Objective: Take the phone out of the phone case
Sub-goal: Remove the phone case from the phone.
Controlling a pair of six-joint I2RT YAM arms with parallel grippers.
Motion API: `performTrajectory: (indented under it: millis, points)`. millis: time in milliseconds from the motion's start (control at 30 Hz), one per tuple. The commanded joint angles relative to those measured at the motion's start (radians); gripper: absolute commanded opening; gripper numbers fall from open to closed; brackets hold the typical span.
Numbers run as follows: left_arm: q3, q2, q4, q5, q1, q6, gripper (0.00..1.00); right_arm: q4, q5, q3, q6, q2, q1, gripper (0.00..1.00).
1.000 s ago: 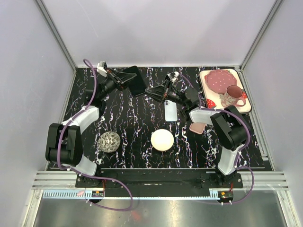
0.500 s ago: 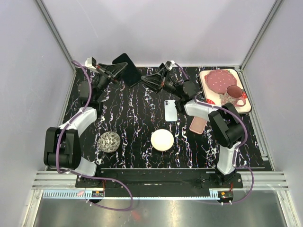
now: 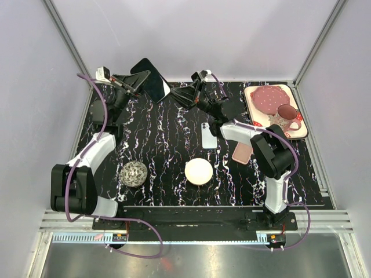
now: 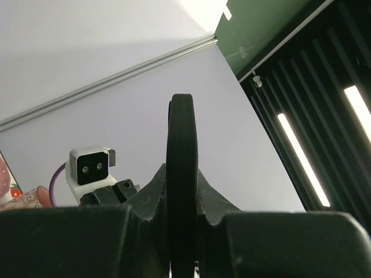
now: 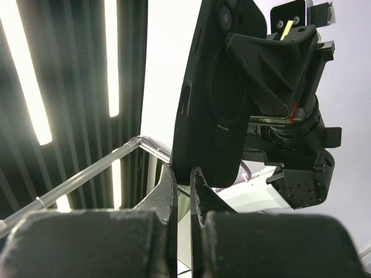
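Observation:
The black phone case [image 3: 152,79] is raised above the table's back-left corner, clamped in my left gripper [image 3: 138,81]. In the left wrist view the case [image 4: 181,133] stands edge-on between the fingers [image 4: 217,197]. The pale blue phone [image 3: 208,135] lies flat on the black marbled table [image 3: 168,145], bare and apart from the case. My right gripper [image 3: 177,92] is held up just right of the case, jaws almost together with nothing between them. In the right wrist view [image 5: 184,174] the case's back [image 5: 217,98] shows just beyond the fingertips, gripped by the left gripper [image 5: 272,63].
A cream tray [image 3: 295,113] with a red plate and a mug stands at the back right. A pink flat object [image 3: 242,152] lies right of the phone. A woven ball [image 3: 134,172] and a cream round object [image 3: 199,171] sit near the front.
My left gripper has lifted the case up and toward the back-left corner. My right gripper has moved back and left after it. The phone has stayed on the table.

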State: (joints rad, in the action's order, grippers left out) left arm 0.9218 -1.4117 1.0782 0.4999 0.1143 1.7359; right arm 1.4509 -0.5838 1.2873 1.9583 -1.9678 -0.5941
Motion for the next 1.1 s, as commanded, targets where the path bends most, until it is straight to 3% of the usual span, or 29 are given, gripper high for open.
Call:
performTrajectory:
  millis: [0,567,767,800,867,900,933,967,1033,1067]
  points:
    - [0.092,0.143,0.264,0.060,0.053,0.099,0.00,0.114,0.154,0.038,0.178,-0.051,-0.003,0.00]
    - [0.118,0.255,0.239,0.003,0.111,0.113,0.00,0.115,0.176,0.096,0.189,-0.092,-0.038,0.00]
    - [0.140,0.284,0.214,-0.003,0.120,0.117,0.00,0.056,0.112,0.075,0.107,-0.077,-0.033,0.00]
    - [0.141,0.296,0.204,0.003,0.120,0.108,0.00,0.004,0.052,0.046,0.035,-0.056,-0.030,0.00]
    - [0.138,0.310,0.168,0.009,0.120,0.094,0.00,-0.253,-0.025,0.017,-0.095,0.037,-0.020,0.00]
    - [0.129,0.319,0.161,0.014,0.120,0.091,0.00,-0.367,-0.036,0.006,-0.260,0.071,-0.016,0.00]
    - [0.126,0.324,0.151,0.017,0.120,0.088,0.00,-0.605,-0.039,0.009,-0.350,0.107,-0.012,0.02]
    - [0.124,0.327,0.129,0.023,0.120,0.085,0.00,-0.717,-0.034,0.018,-0.434,0.160,-0.010,0.07]
    - [0.127,0.327,0.105,0.048,0.120,0.059,0.00,-0.924,-0.017,0.044,-0.609,0.191,-0.004,0.30]
    - [0.127,0.323,0.079,0.054,0.123,0.053,0.00,-0.952,-0.022,0.049,-0.637,0.202,0.000,0.32]
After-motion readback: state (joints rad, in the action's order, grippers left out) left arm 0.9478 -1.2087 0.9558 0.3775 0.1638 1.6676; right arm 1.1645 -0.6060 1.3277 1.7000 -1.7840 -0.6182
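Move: The phone in its black case hangs high between both hands. Its middle lies about 2 cm back, 1 cm right and 1 cm below the left hand point. From the right hand, already at its near-right corner, it lies about 6 cm left, 2 cm ahead and 4 cm up. On the table some 40 cm beneath, the silver phone lies about 14 cm right and 3 cm ahead of the right hand, the white dish 10 cm right and 12 cm back. Both hands raise the gripped phone and case some 5 cm, drawing back, before the right fingers open there. ##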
